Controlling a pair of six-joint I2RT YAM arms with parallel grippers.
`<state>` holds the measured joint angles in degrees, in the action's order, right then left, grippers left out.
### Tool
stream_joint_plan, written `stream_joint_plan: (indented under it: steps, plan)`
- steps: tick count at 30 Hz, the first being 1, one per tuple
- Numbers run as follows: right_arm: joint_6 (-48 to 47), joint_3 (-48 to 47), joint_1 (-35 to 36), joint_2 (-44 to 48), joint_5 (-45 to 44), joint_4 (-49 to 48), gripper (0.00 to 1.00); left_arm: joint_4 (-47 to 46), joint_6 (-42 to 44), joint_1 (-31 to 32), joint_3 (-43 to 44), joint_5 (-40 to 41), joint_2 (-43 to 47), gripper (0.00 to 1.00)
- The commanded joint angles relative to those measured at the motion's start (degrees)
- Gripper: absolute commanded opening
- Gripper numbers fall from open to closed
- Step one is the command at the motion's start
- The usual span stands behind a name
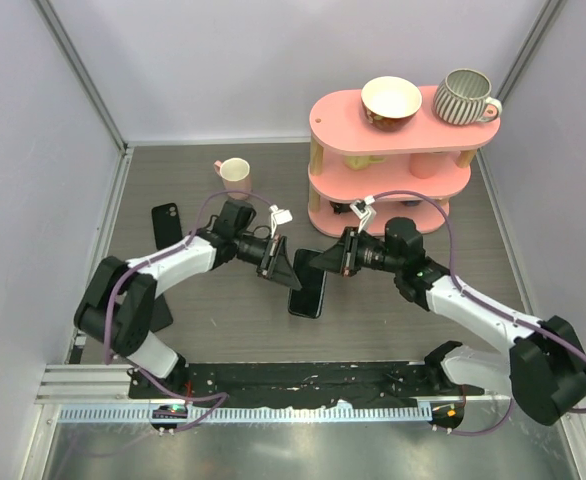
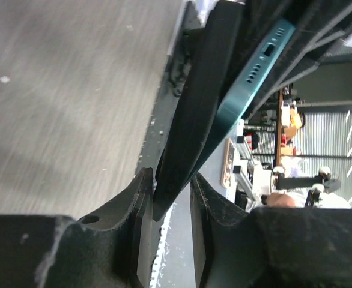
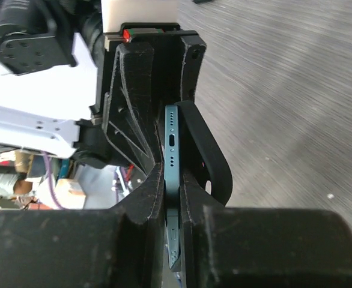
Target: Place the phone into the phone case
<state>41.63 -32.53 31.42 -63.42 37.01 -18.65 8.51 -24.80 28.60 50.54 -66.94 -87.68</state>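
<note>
The phone (image 1: 308,292) hangs on edge above the table between the two arms. Its teal rim (image 3: 172,135) is pinched between the fingers of my right gripper (image 3: 172,171), which is shut on it. The matte black phone case (image 3: 209,150) curves along the phone's right side. In the left wrist view the phone case (image 2: 194,108) lies against the phone (image 2: 248,78). One case corner reaches between the jaws of my left gripper (image 2: 170,175), which stand open with a gap on the right. From above, left gripper (image 1: 291,275) and right gripper (image 1: 318,258) face each other.
A pink three-tier shelf (image 1: 388,150) stands at the back right, carrying a bowl (image 1: 391,100) and a striped mug (image 1: 466,97). A pink cup (image 1: 235,175) sits behind the left arm. A flat black slab (image 1: 166,222) lies at the left. Walls close three sides.
</note>
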Motion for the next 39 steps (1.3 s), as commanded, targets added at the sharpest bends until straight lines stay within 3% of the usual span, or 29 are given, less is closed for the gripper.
stream_joint_plan:
  steps: [1, 4, 7, 9, 12, 20, 23, 28, 30, 34, 39]
  plan:
    - [-6.11, -2.27, -0.04, -3.46, 1.14, 5.29, 0.01, 2.38, -0.87, -1.97, 1.49, 12.62, -4.42, 0.3]
    - [-7.26, -1.57, -0.57, -7.58, 1.13, 3.55, 0.01, 2.91, -1.92, -1.88, 1.14, 14.37, -7.24, 0.31]
    - [-6.91, -0.26, -0.92, -11.54, 1.83, 0.48, 0.01, 2.39, -3.94, -1.88, 0.7, 15.34, -8.73, 0.41]
    - [-6.65, -0.07, -1.18, -12.95, 3.15, -0.5, 0.01, 1.86, -5.08, -1.97, 0.35, 15.52, -8.48, 0.57]
    - [-7.08, -0.07, -1.27, -14.36, 7.88, -1.38, 0.01, 2.21, -6.14, -2.14, -0.62, 17.18, -6.46, 0.64]
    - [-7.35, 0.11, -1.18, -11.38, 8.6, -0.51, 0.01, 2.64, -8.6, -5.21, -3.26, 22.72, 5.56, 0.65]
    - [-6.65, -0.34, -1.18, -8.84, 9.39, -0.59, 0.01, 5.36, -5.45, -5.66, -2.3, 25.1, 10.32, 0.67]
    - [-8.67, -4.29, -1.18, -8.47, 16.31, 4.42, 0.01, 11.51, 2.98, -5.66, 0.51, 15.8, 15.52, 0.7]
    - [-3.87, -3.07, -0.75, -8.91, 19.48, 0.84, 0.01, 11.97, 3.45, -5.31, 0.08, 14.38, 16.31, 0.7]
    - [5.28, 0.89, 0.31, -8.92, 24.24, -17.95, 0.01, 10.47, 3.44, -4.43, -0.97, 11.83, 17.89, 0.69]
    - [6.01, 1.77, 2.15, -7.42, 24.94, -20.19, 0.01, 10.38, 2.3, -2.15, -1.15, 8.32, 19.12, 0.68]
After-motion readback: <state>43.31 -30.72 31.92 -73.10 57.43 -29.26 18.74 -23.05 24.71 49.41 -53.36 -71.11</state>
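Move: The right hand still grips the phone, and the left hand's tips are at the phone case close beside it. The case's middle lies some 5 cm back, 2 cm left and 4 cm below the right hand. From the left hand, the phone's middle is about 3 cm right and level. The pink shelf stands roughly 28 cm ahead and 19 cm right of the right hand; the mug is some 33 cm ahead and 17 cm left of the left hand. The left fingers open wide and let go of the case as both hands sink together, the left about 8 cm with some forward drift, the right about 10 cm. The left then climbs some 11 cm, drawing left away from the phone and turning back forward to back; the right, keeping its hold on the phone, rises about 8 cm and pulls back 5, turning some 20 degrees counter-clockwise. ##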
